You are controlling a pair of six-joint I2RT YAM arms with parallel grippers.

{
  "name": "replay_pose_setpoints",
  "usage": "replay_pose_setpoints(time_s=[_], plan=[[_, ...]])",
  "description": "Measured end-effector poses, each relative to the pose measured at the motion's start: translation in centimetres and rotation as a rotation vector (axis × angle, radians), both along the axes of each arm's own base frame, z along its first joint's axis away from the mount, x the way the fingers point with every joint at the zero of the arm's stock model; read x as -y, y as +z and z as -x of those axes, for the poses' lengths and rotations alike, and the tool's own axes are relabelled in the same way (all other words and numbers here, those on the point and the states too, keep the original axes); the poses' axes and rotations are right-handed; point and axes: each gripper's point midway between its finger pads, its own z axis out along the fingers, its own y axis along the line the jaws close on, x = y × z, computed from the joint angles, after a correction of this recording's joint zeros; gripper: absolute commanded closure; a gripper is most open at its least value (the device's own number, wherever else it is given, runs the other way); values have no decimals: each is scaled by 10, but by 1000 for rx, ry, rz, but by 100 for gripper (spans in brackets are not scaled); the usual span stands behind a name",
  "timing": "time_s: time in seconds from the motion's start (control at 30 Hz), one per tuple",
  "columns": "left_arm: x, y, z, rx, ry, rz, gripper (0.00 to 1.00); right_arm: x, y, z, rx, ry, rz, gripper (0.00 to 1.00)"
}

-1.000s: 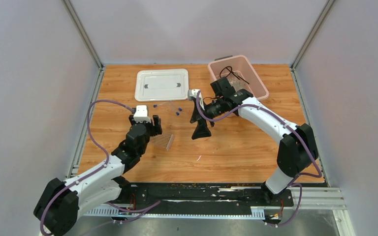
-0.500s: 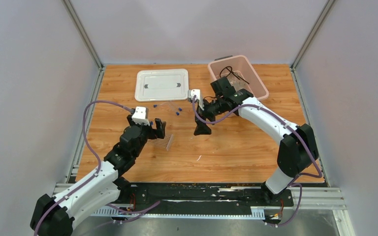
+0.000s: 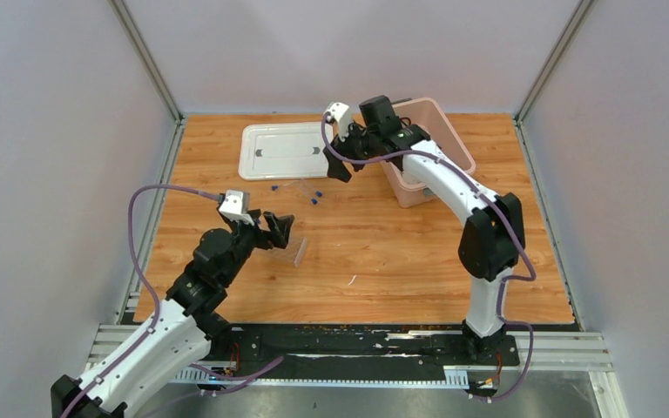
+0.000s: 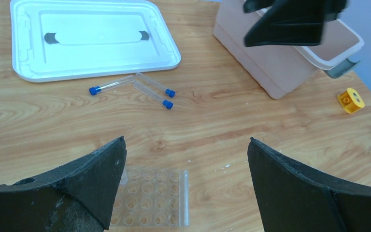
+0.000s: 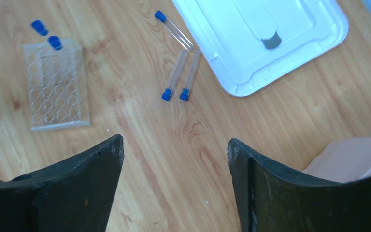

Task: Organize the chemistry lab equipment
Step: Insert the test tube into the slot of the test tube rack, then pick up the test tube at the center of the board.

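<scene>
The clear tube rack [image 3: 289, 251] [image 4: 149, 197] lies on the wood just ahead of my left gripper [image 3: 277, 231] [image 4: 186, 142], which is open and empty above the rack's near edge. Two blue-capped tubes [image 5: 54, 42] stand at one end of the rack [image 5: 55, 84]. Three loose blue-capped tubes [image 3: 314, 197] [image 4: 149, 92] [image 5: 176, 72] lie beside the white lid. My right gripper [image 3: 340, 167] [image 5: 175, 140] hangs open and empty, raised above the table between the lid and the pink bin.
The white lid [image 3: 286, 150] [image 4: 92, 36] [image 5: 265, 38] lies flat at the back. The pink bin [image 3: 418, 178] [image 4: 280, 67] stands at the back right, partly hidden by my right arm. A small orange object [image 4: 350, 100] sits near the bin.
My right arm has swung back from mid-table towards the lid and bin. My left gripper has opened wider and drawn back slightly from the rack.
</scene>
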Motion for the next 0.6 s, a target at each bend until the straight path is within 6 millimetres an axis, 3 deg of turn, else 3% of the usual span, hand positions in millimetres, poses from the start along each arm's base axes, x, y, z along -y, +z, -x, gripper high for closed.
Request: replay_pose_setpoints(time_s=[0.13, 0.37, 0.6], plan=[[-5, 5, 8, 8, 0, 15, 0, -8, -41, -25, -94, -88, 28, 48], [-18, 12, 19, 29, 27, 24, 0, -26, -111, -45, -228, -163, 123, 60], [-26, 11, 21, 26, 58, 17, 0, -40, -137, -45, -232, -170, 191, 67]])
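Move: The test tube next to the near right corner of the white lid lies about 8 cm ahead of the right hand, 9 cm to its left and some 19 cm below. Beside it, a second tube is roughly 2 cm nearer, and a third lies 6 cm to its left. The lid's middle is 20 cm ahead and 16 cm left; the rack is 12 cm back and 14 cm left. From the left hand, that first tube is about 23 cm ahead, 6 cm right. Drop the right gripper about 13 cm towards the test tube by the lid's corner, easing some 4 cm forward early on and about as far left throughout. Tip its fingers more steeply down and narrow them from nearly wide to about a third open, touching nothing yet. Meanwhile back the open left gripper 2 cm off and a little more to the left, away from the rack. ##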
